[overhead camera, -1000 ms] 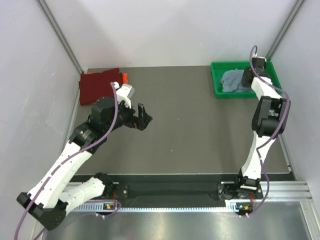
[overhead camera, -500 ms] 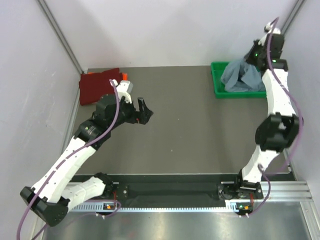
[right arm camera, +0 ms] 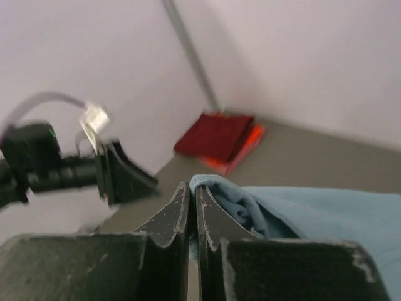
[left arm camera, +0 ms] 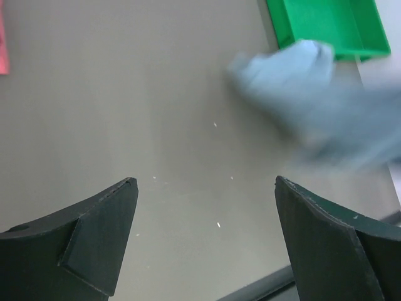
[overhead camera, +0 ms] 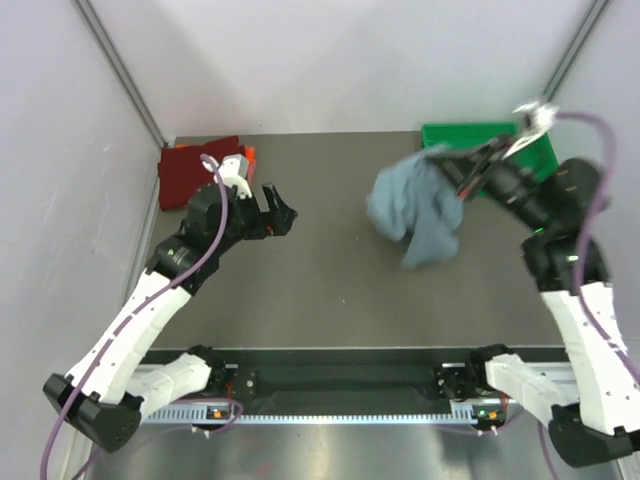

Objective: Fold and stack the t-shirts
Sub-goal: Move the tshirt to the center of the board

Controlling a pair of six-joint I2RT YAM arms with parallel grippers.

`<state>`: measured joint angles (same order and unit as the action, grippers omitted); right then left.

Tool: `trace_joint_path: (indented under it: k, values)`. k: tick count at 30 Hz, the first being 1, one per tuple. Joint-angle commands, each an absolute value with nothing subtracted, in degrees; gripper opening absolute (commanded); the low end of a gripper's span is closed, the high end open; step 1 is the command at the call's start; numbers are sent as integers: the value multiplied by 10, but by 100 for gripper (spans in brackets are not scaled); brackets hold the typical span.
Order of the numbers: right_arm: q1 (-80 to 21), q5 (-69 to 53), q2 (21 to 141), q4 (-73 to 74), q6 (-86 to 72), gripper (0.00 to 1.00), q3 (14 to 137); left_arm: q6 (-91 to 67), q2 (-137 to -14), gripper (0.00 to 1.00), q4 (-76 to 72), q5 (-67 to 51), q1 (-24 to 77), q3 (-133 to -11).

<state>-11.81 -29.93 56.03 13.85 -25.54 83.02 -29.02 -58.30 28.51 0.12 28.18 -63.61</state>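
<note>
My right gripper is shut on the dusty grey-blue t-shirt. A fold of cloth is pinched between the jaws, and the shirt hangs bunched above the table's right middle. It looks blurred in the left wrist view. The dark red t-shirt lies folded at the far left corner. Under it, the orange t-shirt shows at the edge. My left gripper stands open and empty beside that pile.
The green tray sits at the far right corner, partly hidden behind my right arm. Pale walls close in the table on the left, back and right. A metal rail runs along the near edge.
My right gripper has shut on the grey-blue t-shirt, lifted it out of the green tray and swung it left over the table. My left gripper has drifted slightly back.
</note>
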Motion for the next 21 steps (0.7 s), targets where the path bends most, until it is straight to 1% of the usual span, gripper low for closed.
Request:
trace_joint_path:
  k: [1, 2, 3, 4, 5, 6, 8, 9, 10, 12, 13, 16, 18, 21]
  values:
    - [-181, -295, 560, 119, -307, 2, 621, -296, -548, 95, 303, 54, 278, -628]
    - [-213, -281, 552, 117, -307, 4, 586, -294, -541, 95, 315, 68, 276, -618]
    - [-228, -272, 547, 114, -304, 10, 553, -293, -540, 95, 318, 70, 276, -613]
    - [-241, -249, 548, 116, -300, 12, 500, -293, -540, 95, 321, 70, 275, -607]
    - [-264, -237, 552, 120, -285, 16, 480, -292, -540, 95, 322, 63, 275, -597]
    - [-273, -209, 558, 140, -276, 24, 459, -289, -544, 95, 320, 54, 275, -592]
    - [-278, -186, 561, 171, -254, 32, 454, -283, -558, 95, 316, 27, 275, -579]
    - [-278, -165, 557, 183, -249, 42, 458, -282, -564, 95, 315, 18, 275, -576]
    - [-278, -111, 554, 204, -242, 44, 465, -281, -572, 95, 312, 8, 275, -570]
    - [-276, -45, 552, 224, -235, 48, 475, -276, -594, 95, 295, -49, 276, -564]
    - [-276, 20, 556, 244, -227, 48, 486, -280, -603, 94, 291, -68, 276, -561]
    - [-252, 69, 585, 261, -215, 47, 497, -287, -647, 91, 257, -111, 295, -555]
    - [-210, 61, 601, 251, -216, 45, 490, -278, -677, 90, 241, -102, 337, -558]
    - [-153, 15, 625, 235, -227, 45, 490, -251, -728, 90, 215, -71, 396, -586]
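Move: The right hand, high up, has the light-blue t-shirt pinched and hanging, its middle about 20 cm below, 3 cm ahead and 1 cm left. The board's centre lies some 8 cm ahead of this hand, 13 cm left and 50 cm down; the green bin is about 30 cm ahead, 28 cm right and 47 cm below. From the left hand, empty and open, the hanging shirt's middle is roughly level in height and reach, some 26 cm right. The right fingers let go of the t-shirt, opening about halfway as the hand plunges some 35 cm towards the board, swinging about 5 cm left and tipping its fingers down some 45 degrees, then easing right and forward over the cloth, turning clockwise. The left hand, staying open, drifts slightly left, then sinks about 12 cm and moves right towards the cloth, tilting down. ##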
